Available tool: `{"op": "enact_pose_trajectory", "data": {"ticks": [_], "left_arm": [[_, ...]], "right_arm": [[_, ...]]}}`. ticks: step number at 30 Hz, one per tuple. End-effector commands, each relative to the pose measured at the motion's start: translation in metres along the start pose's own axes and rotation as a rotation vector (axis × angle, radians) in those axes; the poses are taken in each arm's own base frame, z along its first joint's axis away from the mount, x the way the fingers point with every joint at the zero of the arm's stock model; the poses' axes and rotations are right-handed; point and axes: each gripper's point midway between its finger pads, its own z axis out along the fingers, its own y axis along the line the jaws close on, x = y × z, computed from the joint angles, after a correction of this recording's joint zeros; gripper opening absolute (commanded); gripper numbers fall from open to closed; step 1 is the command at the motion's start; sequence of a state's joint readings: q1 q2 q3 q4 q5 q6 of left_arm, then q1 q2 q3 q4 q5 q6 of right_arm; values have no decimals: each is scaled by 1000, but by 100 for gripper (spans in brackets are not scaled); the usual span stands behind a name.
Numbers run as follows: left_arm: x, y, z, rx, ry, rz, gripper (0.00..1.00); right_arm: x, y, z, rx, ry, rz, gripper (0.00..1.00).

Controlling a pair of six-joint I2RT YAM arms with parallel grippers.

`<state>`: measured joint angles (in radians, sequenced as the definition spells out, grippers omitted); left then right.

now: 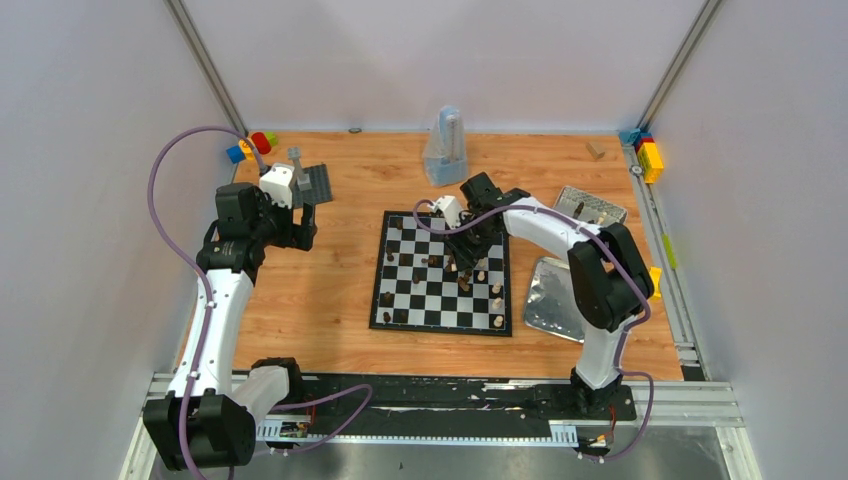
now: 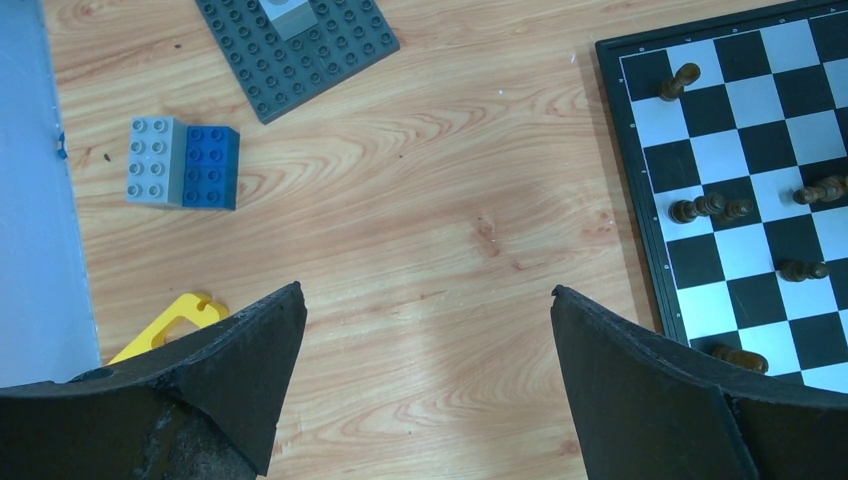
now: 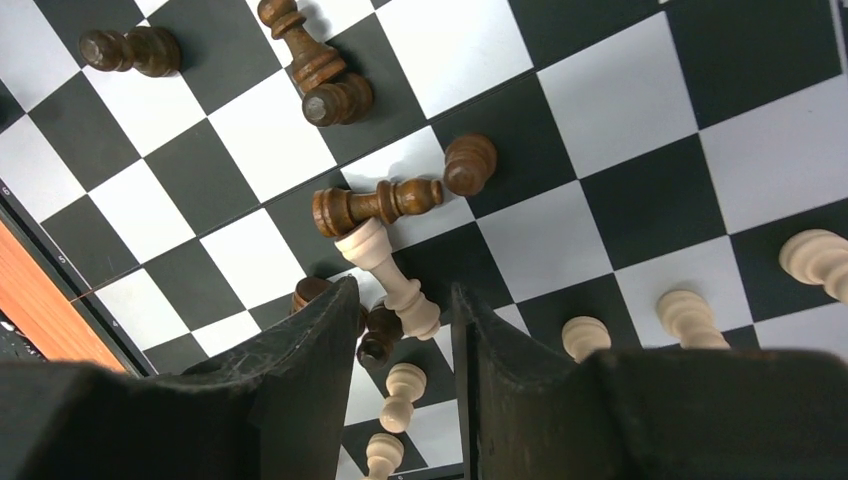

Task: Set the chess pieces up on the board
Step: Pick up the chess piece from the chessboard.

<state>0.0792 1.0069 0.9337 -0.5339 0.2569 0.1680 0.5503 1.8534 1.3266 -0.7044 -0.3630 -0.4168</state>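
The black and white board (image 1: 437,300) lies mid-table with dark and cream chess pieces scattered on it. My right gripper (image 1: 470,250) hangs low over its right half. In the right wrist view its jaws (image 3: 405,290) stand open around the head of a tilted cream piece (image 3: 385,270), touching neither side of it. A dark piece (image 3: 375,205) lies flat just beyond it, next to a dark pawn (image 3: 470,163). Cream pawns (image 3: 585,335) stand to the right. My left gripper (image 2: 428,290) is open over bare wood left of the board (image 2: 790,70), holding nothing.
A dark grey studded baseplate (image 2: 295,45), a grey and blue block (image 2: 183,162) and a yellow part (image 2: 175,320) lie near my left gripper. Silver trays (image 1: 590,207) (image 1: 555,290) sit right of the board. A clear container (image 1: 445,148) stands behind it.
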Motion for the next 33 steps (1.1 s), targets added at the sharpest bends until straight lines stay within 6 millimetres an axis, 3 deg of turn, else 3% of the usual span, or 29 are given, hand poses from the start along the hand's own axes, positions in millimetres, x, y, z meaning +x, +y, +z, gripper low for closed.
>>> {"op": "enact_pose_trajectory", "data": {"ticks": [1, 12, 21, 27, 33], "left_arm": [[-9, 3, -3, -9, -43, 29, 100], [-9, 2, -2, -3, -44, 27, 100], [-10, -7, 2, 61, -31, 18, 100], [-13, -34, 6, 225, -36, 14, 99], [-41, -91, -4, 525, -117, -29, 94]], "right_arm": [[1, 0, 6, 4, 15, -39, 38], [6, -3, 14, 33, 64, -102, 28], [-29, -2, -12, 42, -1, -163, 11], [-45, 13, -43, 11, -47, -216, 7], [-62, 39, -67, -86, -132, -243, 7]]}}
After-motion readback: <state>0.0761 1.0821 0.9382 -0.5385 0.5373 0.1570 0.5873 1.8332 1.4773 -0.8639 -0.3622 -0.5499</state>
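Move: The toppled white chess piece lies almost directly under the right hand, its middle about 2 cm below and 1 cm to the left, its head nearly between the open fingers. A fallen dark piece lies some 2 cm to the left of it; a standing dark pawn is 3 cm farther out and 3 cm left of the hand. A dark pair is 3 cm back and 1 cm right, a white pawn 2 cm back and 3 cm right. From the left hand, the white piece is about 28 cm right, 1 cm back and 17 cm below. The white piece is straddled as the right hand sinks about 1 cm, then pinched around its body by the closing fingers and lifted some 5 cm off the board, the hand drifting slightly left and turning about 10 degrees counter-clockwise. Late on, the empty, open left hand starts swinging right towards the board, about 5 cm, turning clockwise. ##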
